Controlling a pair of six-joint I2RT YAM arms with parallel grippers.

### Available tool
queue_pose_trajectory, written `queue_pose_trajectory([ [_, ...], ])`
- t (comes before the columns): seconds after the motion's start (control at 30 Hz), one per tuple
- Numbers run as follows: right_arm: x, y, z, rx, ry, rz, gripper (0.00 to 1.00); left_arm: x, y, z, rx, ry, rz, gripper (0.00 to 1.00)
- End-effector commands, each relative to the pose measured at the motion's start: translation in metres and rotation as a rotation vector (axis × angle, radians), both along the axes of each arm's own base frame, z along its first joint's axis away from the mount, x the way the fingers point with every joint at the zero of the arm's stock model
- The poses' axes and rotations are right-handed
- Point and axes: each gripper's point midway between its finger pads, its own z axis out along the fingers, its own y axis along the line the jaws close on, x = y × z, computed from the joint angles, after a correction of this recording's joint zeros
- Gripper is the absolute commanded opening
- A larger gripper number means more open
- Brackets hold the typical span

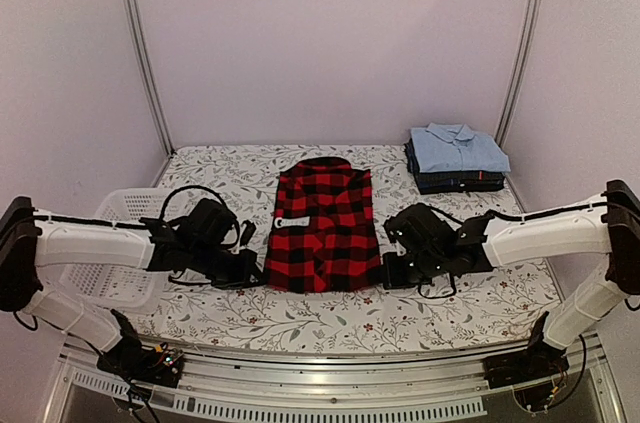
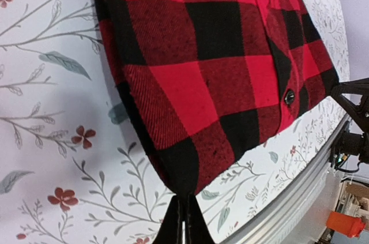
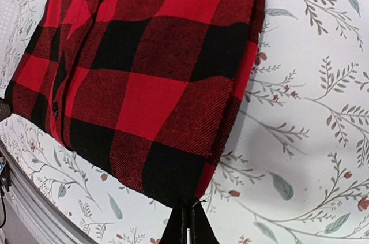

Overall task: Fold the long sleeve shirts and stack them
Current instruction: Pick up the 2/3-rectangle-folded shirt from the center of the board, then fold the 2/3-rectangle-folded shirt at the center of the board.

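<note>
The red-and-black check shirt (image 1: pixel 323 228) lies flat in the middle of the table, sleeves folded in, collar at the far end. My left gripper (image 1: pixel 258 278) is shut on its near left corner, which shows in the left wrist view (image 2: pixel 190 82) running into the closed fingertips (image 2: pixel 185 209). My right gripper (image 1: pixel 388 276) is shut on the near right corner, seen in the right wrist view (image 3: pixel 150 82) at the fingertips (image 3: pixel 188 212). A folded light blue shirt (image 1: pixel 455 148) tops folded dark navy shirts (image 1: pixel 460 181) at the back right.
A white mesh basket (image 1: pixel 115 243) stands at the left edge, behind my left arm. The table has a floral cloth (image 1: pixel 460 293). A metal rail (image 1: pixel 330 368) runs along the near edge. Upright frame posts stand at both back corners.
</note>
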Motion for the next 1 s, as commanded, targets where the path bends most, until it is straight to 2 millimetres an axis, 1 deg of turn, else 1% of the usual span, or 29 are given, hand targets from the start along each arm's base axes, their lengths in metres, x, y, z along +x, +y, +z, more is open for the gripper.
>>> queue_pose_trajectory([
  [0.0, -0.026, -0.006, 0.016, -0.019, -0.003, -0.025, 0.0, -0.028, 0.014, 0.011, 0.052, 0.016, 0.028, 0.0],
  [0.07, -0.03, 0.0, 0.035, 0.005, -0.025, -0.026, 0.0, -0.031, 0.015, 0.029, 0.044, -0.007, 0.032, 0.0],
  [0.1, -0.027, 0.003, 0.046, 0.018, -0.041, -0.032, 0.0, -0.029, 0.015, 0.04, 0.035, -0.027, 0.04, 0.0],
  [0.13, -0.02, 0.009, 0.065, 0.047, -0.073, -0.041, 0.0, -0.024, 0.014, 0.053, 0.026, -0.06, 0.042, 0.0],
  [0.17, -0.011, 0.011, 0.079, 0.059, -0.109, -0.055, 0.0, -0.017, 0.014, 0.067, 0.019, -0.096, 0.044, 0.0],
  [0.2, 0.002, 0.014, 0.094, 0.078, -0.137, -0.073, 0.0, -0.007, 0.013, 0.079, 0.017, -0.127, 0.043, 0.0],
  [0.23, 0.016, 0.017, 0.107, 0.096, -0.159, -0.072, 0.0, 0.008, 0.013, 0.09, 0.011, -0.149, 0.046, 0.0],
  [0.27, 0.034, 0.018, 0.117, 0.105, -0.181, -0.082, 0.0, 0.024, 0.013, 0.098, 0.004, -0.164, 0.049, 0.0],
  [0.3, 0.055, 0.02, 0.123, 0.108, -0.201, -0.097, 0.0, 0.045, 0.011, 0.112, -0.019, -0.192, 0.051, 0.0],
  [0.33, 0.076, 0.02, 0.132, 0.112, -0.235, -0.093, 0.0, 0.064, 0.012, 0.114, -0.022, -0.207, 0.05, 0.0],
  [0.37, 0.1, 0.021, 0.136, 0.131, -0.247, -0.103, 0.0, 0.09, 0.009, 0.129, -0.039, -0.254, 0.055, 0.0],
  [0.4, 0.123, 0.021, 0.141, 0.15, -0.265, -0.104, 0.0, 0.117, 0.01, 0.128, -0.039, -0.265, 0.066, 0.0],
  [0.43, 0.15, 0.021, 0.13, 0.141, -0.257, -0.105, 0.0, 0.143, 0.009, 0.126, -0.055, -0.267, 0.072, 0.0],
  [0.47, 0.175, 0.021, 0.134, 0.154, -0.276, -0.119, 0.0, 0.173, 0.014, 0.121, -0.07, -0.265, 0.09, 0.0],
  [0.5, 0.197, 0.024, 0.124, 0.153, -0.268, -0.11, 0.0, 0.201, 0.012, 0.1, -0.071, -0.24, 0.095, 0.0],
  [0.53, 0.223, 0.026, 0.103, 0.139, -0.246, -0.116, 0.0, 0.228, 0.013, 0.09, -0.079, -0.24, 0.107, 0.0],
  [0.57, 0.243, 0.028, 0.1, 0.152, -0.25, -0.114, 0.0, 0.254, 0.015, 0.077, -0.08, -0.237, 0.118, 0.0],
  [0.6, 0.261, 0.03, 0.083, 0.154, -0.229, -0.112, 0.0, 0.277, 0.014, 0.064, -0.092, -0.222, 0.119, 0.0],
  [0.63, 0.277, 0.031, 0.076, 0.163, -0.226, -0.117, 0.0, 0.295, 0.013, 0.05, -0.103, -0.2, 0.12, 0.0],
  [0.67, 0.29, 0.03, 0.047, 0.15, -0.19, -0.12, 0.0, 0.313, 0.012, 0.038, -0.106, -0.187, 0.123, 0.0],
  [0.7, 0.301, 0.029, 0.03, 0.15, -0.169, -0.124, 0.0, 0.328, 0.01, 0.028, -0.111, -0.18, 0.121, 0.0],
  [0.73, 0.313, 0.024, 0.023, 0.155, -0.167, -0.138, 0.0, 0.34, 0.008, 0.021, -0.116, -0.179, 0.114, 0.0],
  [0.77, 0.318, 0.021, 0.004, 0.146, -0.144, -0.147, 0.0, 0.35, 0.007, 0.012, -0.108, -0.176, 0.113, 0.0],
  [0.8, 0.322, 0.018, -0.003, 0.148, -0.135, -0.153, 0.0, 0.357, 0.006, 0.006, -0.103, -0.168, 0.113, 0.0],
  [0.83, 0.323, 0.017, -0.016, 0.147, -0.109, -0.153, 0.0, 0.361, 0.003, 0.001, -0.108, -0.158, 0.108, 0.0],
  [0.87, 0.321, 0.017, -0.027, 0.147, -0.087, -0.15, 0.0, 0.361, 0.001, -0.003, -0.112, -0.146, 0.106, 0.0],
  [0.9, 0.316, 0.019, -0.034, 0.145, -0.072, -0.14, 0.0, 0.357, 0.0, -0.008, -0.113, -0.13, 0.106, 0.0],
  [0.97, 0.302, 0.021, -0.049, 0.127, -0.044, -0.125, 0.0, 0.339, -0.003, -0.018, -0.114, -0.096, 0.106, 0.0],
])
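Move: Both hands already hold the bottom hem corners, clear of the board. The collar, where the hem is going, lies about 42 cm ahead of my left hand, 13 cm to its right and 4 cm lower. From my right hand it is about 40 cm ahead, 14 cm left and 4 cm lower. The white patch on the shirt is some 20 cm ahead of my left hand and 5 cm right; the folded stack is roughly 38 cm ahead of my right hand and 26 cm right. Keeping both corners pinched, I first draw back about 3 cm while rising, then swing both hands forward together in a fast arc some 13 cm high over the shirt's body. They come down just short of the collar, over 30 cm farther out and a little lower than they began. My fingers tip forward and up mid-arc and mostly settle back; I don't let go. ##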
